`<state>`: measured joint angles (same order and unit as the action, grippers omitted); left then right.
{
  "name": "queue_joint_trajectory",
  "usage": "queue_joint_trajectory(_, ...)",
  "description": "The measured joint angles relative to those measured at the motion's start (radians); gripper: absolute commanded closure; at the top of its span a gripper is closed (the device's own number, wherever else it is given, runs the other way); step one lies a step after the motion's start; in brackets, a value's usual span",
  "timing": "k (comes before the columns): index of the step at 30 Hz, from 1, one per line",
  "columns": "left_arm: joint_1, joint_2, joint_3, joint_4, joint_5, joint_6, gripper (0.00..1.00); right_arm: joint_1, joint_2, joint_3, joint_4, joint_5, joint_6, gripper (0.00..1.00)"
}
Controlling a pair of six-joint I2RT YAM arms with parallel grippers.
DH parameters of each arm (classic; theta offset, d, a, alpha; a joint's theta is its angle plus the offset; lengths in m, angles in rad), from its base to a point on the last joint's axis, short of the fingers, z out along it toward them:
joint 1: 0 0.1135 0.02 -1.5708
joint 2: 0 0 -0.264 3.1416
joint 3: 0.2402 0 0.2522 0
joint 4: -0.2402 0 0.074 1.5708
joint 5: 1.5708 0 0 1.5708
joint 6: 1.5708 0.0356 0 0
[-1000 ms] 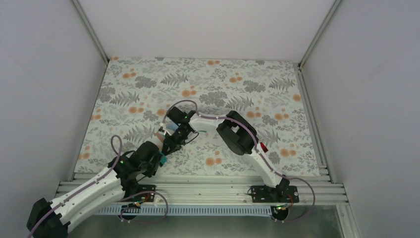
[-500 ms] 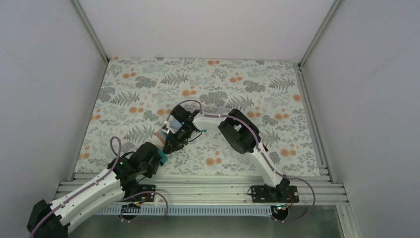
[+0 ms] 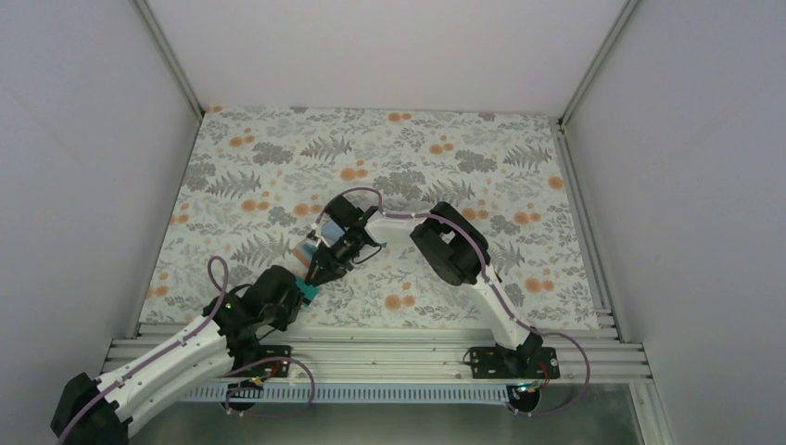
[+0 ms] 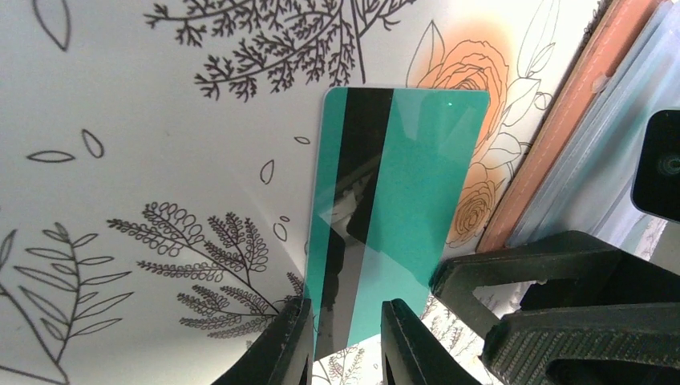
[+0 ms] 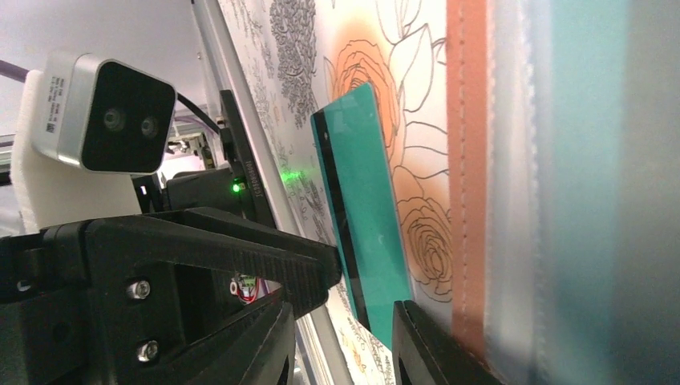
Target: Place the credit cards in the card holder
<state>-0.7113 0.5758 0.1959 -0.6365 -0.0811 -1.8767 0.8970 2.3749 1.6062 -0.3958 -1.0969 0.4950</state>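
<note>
A teal-green credit card (image 4: 401,184) with a black stripe stands tilted off the floral table. Its lower end sits between the fingers of my left gripper (image 4: 345,321), which is still part open around it. In the right wrist view the same card (image 5: 361,200) has one left finger pressed against its edge. My right gripper (image 5: 343,321) straddles the card's end with open jaws, a gap showing on one side. The tan-brown card holder (image 4: 553,136) lies just right of the card, its stitched edge (image 5: 467,160) and clear sleeves showing. From above, both grippers meet near the front left (image 3: 315,278).
The floral table cover (image 3: 417,148) stretches to the back and right. White walls enclose three sides. An aluminium rail (image 3: 389,348) runs along the near edge. The right arm's elbow (image 3: 450,246) hangs over the middle of the table.
My left jaws have narrowed around the teal card while my right jaws have widened off it. The right wrist has shifted slightly to the right.
</note>
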Motion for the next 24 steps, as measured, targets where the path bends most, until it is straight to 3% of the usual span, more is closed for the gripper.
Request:
queue_joint_trajectory(8,0.009,0.01,-0.002,0.023,0.007,0.012,0.74,0.0,0.001,0.023,-0.035,0.01,-0.02,0.67)
queue_joint_trajectory(13,0.013,0.075,0.079,-0.087,-0.016,0.088,0.38,0.0,0.001,0.066,-0.089,0.066,-0.071,0.67)
queue_joint_trajectory(15,0.015,0.138,0.154,-0.18,-0.033,0.126,0.28,0.001,0.001,0.081,-0.108,0.089,-0.082,0.67)
queue_joint_trajectory(20,0.015,0.287,0.326,-0.328,-0.087,0.217,0.28,0.001,-0.003,0.111,-0.135,0.146,-0.108,0.68)
queue_joint_trajectory(24,0.062,0.397,0.41,-0.355,-0.133,0.35,0.38,0.001,-0.06,0.063,-0.149,0.209,-0.121,0.69)
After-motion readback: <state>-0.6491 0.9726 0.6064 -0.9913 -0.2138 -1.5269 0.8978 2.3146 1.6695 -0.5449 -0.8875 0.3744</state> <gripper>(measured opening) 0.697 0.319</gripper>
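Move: The teal card with the black stripe lies flat under the left fingertips, its middle about 2 cm ahead, level sideways and 1 cm below. From that hand the card holder lies some 13 cm ahead and 5 cm right, and another teal card about 16 cm ahead and 20 cm right. From the right hand, the striped card is roughly 3 cm back, 4 cm left and 3 cm lower. Left hand opens wide, rolls and rises some 5 cm leftward off the striped card; right eases 2 cm forward. ##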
